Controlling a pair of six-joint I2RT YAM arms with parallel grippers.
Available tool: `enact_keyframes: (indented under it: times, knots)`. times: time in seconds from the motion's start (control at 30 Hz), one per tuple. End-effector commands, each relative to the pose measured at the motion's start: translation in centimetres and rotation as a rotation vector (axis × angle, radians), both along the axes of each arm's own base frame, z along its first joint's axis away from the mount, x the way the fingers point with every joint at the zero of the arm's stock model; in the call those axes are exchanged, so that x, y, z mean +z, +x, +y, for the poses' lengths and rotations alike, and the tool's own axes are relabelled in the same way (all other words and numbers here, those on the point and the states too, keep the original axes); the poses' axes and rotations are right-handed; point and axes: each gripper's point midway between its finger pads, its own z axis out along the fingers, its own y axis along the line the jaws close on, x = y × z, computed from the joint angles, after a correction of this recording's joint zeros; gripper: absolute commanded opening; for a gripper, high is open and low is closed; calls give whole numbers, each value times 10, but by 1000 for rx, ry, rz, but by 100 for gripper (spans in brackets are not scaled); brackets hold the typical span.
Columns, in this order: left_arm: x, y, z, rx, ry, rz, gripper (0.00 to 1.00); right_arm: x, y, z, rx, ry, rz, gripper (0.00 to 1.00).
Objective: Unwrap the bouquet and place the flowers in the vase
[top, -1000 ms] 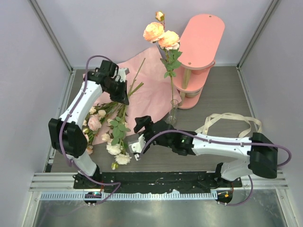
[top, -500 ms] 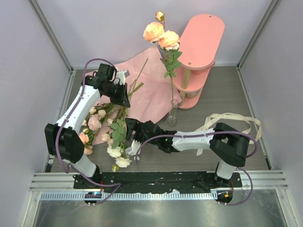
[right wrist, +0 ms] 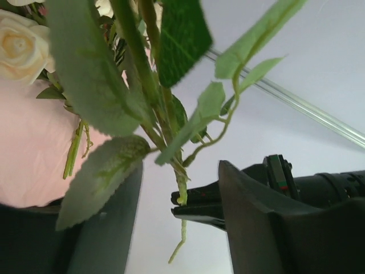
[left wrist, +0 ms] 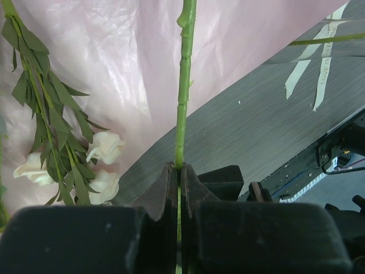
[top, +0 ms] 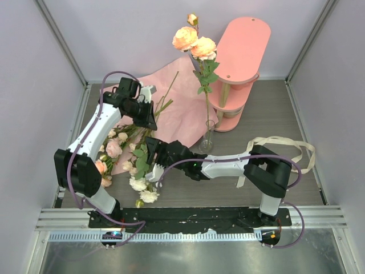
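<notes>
The bouquet lies unwrapped: loose flowers (top: 130, 149) sprawl over the flat pink paper (top: 183, 111) at the left. The clear vase (top: 207, 140) stands mid-table and holds one tall stem topped by peach roses (top: 195, 43). My left gripper (top: 146, 117) is shut on a single green stem (left wrist: 181, 108), which runs up from between its jaws (left wrist: 178, 169). My right gripper (top: 153, 158) sits among leaves, well above the pile. Its fingers (right wrist: 256, 228) stand apart with leafy stems (right wrist: 142, 74) between them, in the gap (right wrist: 179, 191).
A pink tiered shelf (top: 242, 57) stands at the back right, just behind the vase. Cream ribbon (top: 280, 147) lies looped on the table beside the right arm. Cream roses (left wrist: 106, 147) rest at the paper's edge. Grey walls close in both sides.
My right gripper has slid left from the table's middle into the flowers' leaves, and its fingers have narrowed. The left gripper has stayed shut on its stem and shifted slightly.
</notes>
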Motion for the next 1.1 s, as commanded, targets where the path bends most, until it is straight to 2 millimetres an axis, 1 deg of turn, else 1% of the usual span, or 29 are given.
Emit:
enact_keyframes:
  times: [0.0,0.07,0.1,0.17,0.2,0.27,0.3,0.37,0.4,0.43,0.47,0.5,0.53,0.57,0.6,0.63,0.67,0.7,0.73,0.77,0.8,0.83,0.87,0.9,0.93,0.97,1.0,1.03,1.07]
  knots:
    - [15,1,-3,-13,-24,-60,0,30,2,17,43,81,-59,52]
    - [16,1,-3,-15,-26,-65,0,30,2,18,47,86,-57,44]
    - [16,1,-2,-14,-24,-64,0,30,2,19,47,88,-58,38]
    - [18,2,-2,-5,-22,-73,0,30,2,20,50,90,-58,31]
    - [19,4,1,10,-12,-79,3,30,2,20,50,90,-59,24]
    - [20,8,7,37,-2,-92,15,32,1,20,52,98,-59,16]
    - [24,11,14,67,-1,-105,27,34,1,19,52,105,-59,9]
    - [32,17,21,97,-22,-140,44,36,-6,24,88,131,-33,3]
    - [44,20,32,145,-38,-174,52,44,-7,26,93,174,-28,1]
    - [48,24,43,192,-25,-197,56,48,-9,27,107,206,-11,1]
    - [58,30,53,233,-22,-253,60,51,-9,28,105,238,16,1]
    - [72,28,71,296,-13,-314,69,56,-9,28,105,258,12,1]
    - [79,33,88,379,21,-359,71,60,-9,28,110,271,12,1]
    - [94,36,100,429,22,-424,76,64,-11,28,117,286,16,1]
    - [98,36,119,491,36,-452,77,75,-13,27,120,332,36,1]
    - [115,29,129,535,34,-518,78,81,-16,27,129,360,52,1]
    - [125,32,152,615,60,-573,81,90,-18,26,133,394,65,1]
    - [121,29,160,644,75,-579,82,102,-20,24,132,468,129,1]
    - [128,24,168,684,81,-608,82,122,-27,19,143,526,150,1]
    - [129,25,182,739,109,-631,83,132,-31,15,144,573,197,1]
    - [121,23,188,760,124,-624,83,137,-33,12,136,632,312,1]
    - [118,23,193,781,128,-624,83,165,-40,0,148,713,369,1]
    - [119,23,202,817,124,-633,84,174,-45,-5,154,751,433,1]
    - [112,23,206,836,125,-618,84,175,-48,-10,139,749,508,1]
    - [110,24,210,851,124,-613,84,204,-56,-21,147,842,648,1]
    - [107,26,218,881,112,-603,83,215,-59,-27,143,866,733,1]
    - [104,27,215,863,82,-587,83,202,-61,-29,88,822,880,1]
    - [101,29,215,861,68,-575,83,207,-63,-33,50,878,1049,1]
    - [95,32,217,865,62,-558,83,239,-64,-43,50,944,1107,1]
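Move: The held white-flower stem, still in my left fingers, crosses just inside my open right fingers, some 2 cm farther left and 1 cm lower. That gripping spot is about 8 cm back and 1 cm left of my left hand, nearly level. From my right hand the white heads hang about 17 cm back, 3 cm left and 10 cm lower; the loose bunch lies 10 cm left, 5 cm forward, 12 cm below; the vase stands 25 cm right and 7 cm forward. I shut my right fingers on the stem below its leaves, easing about 2 cm left, while my left fingers open, let it go and sweep away about 20 cm left and 10 cm up, turning counter-clockwise. Then I lift my right hand some 15 cm and slightly back, speeding up and rolling about 50 degrees so the flower end swings upward. ##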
